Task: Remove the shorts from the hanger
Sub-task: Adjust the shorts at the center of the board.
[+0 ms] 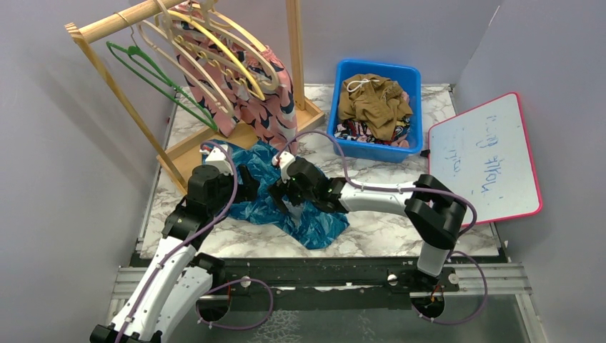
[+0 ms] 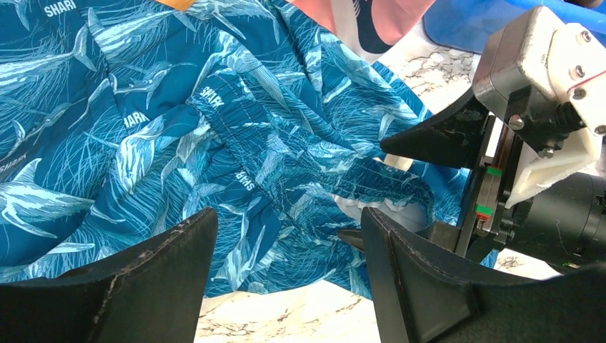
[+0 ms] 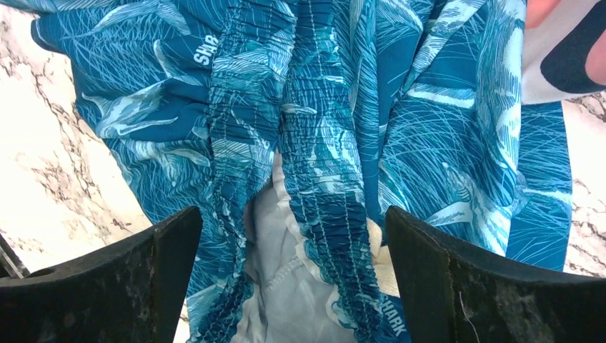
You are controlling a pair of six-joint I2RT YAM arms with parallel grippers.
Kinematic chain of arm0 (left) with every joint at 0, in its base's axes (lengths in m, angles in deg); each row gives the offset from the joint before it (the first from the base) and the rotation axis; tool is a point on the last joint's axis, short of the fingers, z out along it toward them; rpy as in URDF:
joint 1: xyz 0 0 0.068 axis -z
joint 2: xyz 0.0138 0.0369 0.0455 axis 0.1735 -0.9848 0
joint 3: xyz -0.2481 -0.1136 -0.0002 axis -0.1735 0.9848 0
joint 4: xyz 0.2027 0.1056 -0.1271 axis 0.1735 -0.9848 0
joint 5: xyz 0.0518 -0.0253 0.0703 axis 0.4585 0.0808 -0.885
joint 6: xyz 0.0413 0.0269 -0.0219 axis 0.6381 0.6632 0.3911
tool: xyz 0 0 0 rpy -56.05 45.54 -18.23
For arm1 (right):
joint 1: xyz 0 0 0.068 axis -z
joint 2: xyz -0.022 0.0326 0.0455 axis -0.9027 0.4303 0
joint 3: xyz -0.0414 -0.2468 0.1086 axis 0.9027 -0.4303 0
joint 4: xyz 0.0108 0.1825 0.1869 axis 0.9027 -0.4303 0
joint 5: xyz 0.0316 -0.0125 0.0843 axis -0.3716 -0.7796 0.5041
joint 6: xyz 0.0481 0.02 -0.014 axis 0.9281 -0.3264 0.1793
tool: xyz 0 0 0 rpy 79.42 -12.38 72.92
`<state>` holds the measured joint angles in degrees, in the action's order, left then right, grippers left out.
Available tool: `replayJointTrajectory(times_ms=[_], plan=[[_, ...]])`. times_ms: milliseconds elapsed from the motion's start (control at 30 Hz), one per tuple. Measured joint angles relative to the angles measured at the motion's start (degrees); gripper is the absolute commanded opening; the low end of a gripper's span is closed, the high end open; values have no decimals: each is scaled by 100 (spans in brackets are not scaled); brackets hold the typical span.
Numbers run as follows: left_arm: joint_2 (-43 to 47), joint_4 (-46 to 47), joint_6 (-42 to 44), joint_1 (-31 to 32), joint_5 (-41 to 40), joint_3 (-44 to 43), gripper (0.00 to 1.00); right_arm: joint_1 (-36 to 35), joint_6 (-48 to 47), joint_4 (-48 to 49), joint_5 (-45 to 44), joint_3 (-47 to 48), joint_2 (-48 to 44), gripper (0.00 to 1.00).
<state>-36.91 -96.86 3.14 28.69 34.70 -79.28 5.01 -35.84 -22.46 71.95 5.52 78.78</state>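
Note:
The teal shark-print shorts (image 1: 314,218) lie crumpled on the marble table, off any hanger. My left gripper (image 1: 250,182) hovers at their left edge, open, with only cloth and bare table below its jaws (image 2: 286,221). From the right, my right gripper (image 1: 282,193) stands open directly over the gathered elastic waistband (image 3: 321,143), jaws wide on either side (image 3: 293,214) and not touching it. The right gripper's body (image 2: 543,78) shows close by in the left wrist view. Pink shorts with navy-white blotches (image 1: 264,100) hang on a wooden hanger (image 1: 214,50) on the rack.
A wooden rack (image 1: 107,25) with several bare hangers and one green hanger (image 1: 154,75) stands at the back left. A blue bin (image 1: 343,78) at the back holds olive-brown shorts (image 1: 375,103) and other cloth. A pink-framed whiteboard (image 1: 486,157) lies at the right.

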Motion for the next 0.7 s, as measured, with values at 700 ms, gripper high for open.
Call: replayJointTrajectory(times_ms=[700], plan=[[17,-35,0,0,-22,0,76,4,-407,-243,87,743,1248,88]])
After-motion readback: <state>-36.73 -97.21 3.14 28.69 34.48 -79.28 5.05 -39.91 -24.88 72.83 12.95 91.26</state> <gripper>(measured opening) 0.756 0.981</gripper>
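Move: The blue shorts' gathered waistband lies under the right hand, about 7 cm down, 1 cm ahead and 2 cm to its left, running between the open fingers' line. The hanger's pale wooden end pokes out about 2 cm ahead and 5 cm right, some 6 cm down; the pink shorts' hem hangs about 12 cm ahead and 3 cm right, and the blue basket stands roughly 21 cm ahead and 27 cm right. From the left hand the waistband spot is about level, 5 cm right and 15 cm down. With its fingers held wide open, the right hand first eases a couple of centimetres left and slightly forward, then sinks about 6 cm onto the blue shorts, its fingertips tipping some 10 degrees more steeply down and slowing sharply near the end. One finger comes down on either side of the gathered waistband, the tips reaching the cloth without closing on it, while the left hand hovers open above the shorts. ##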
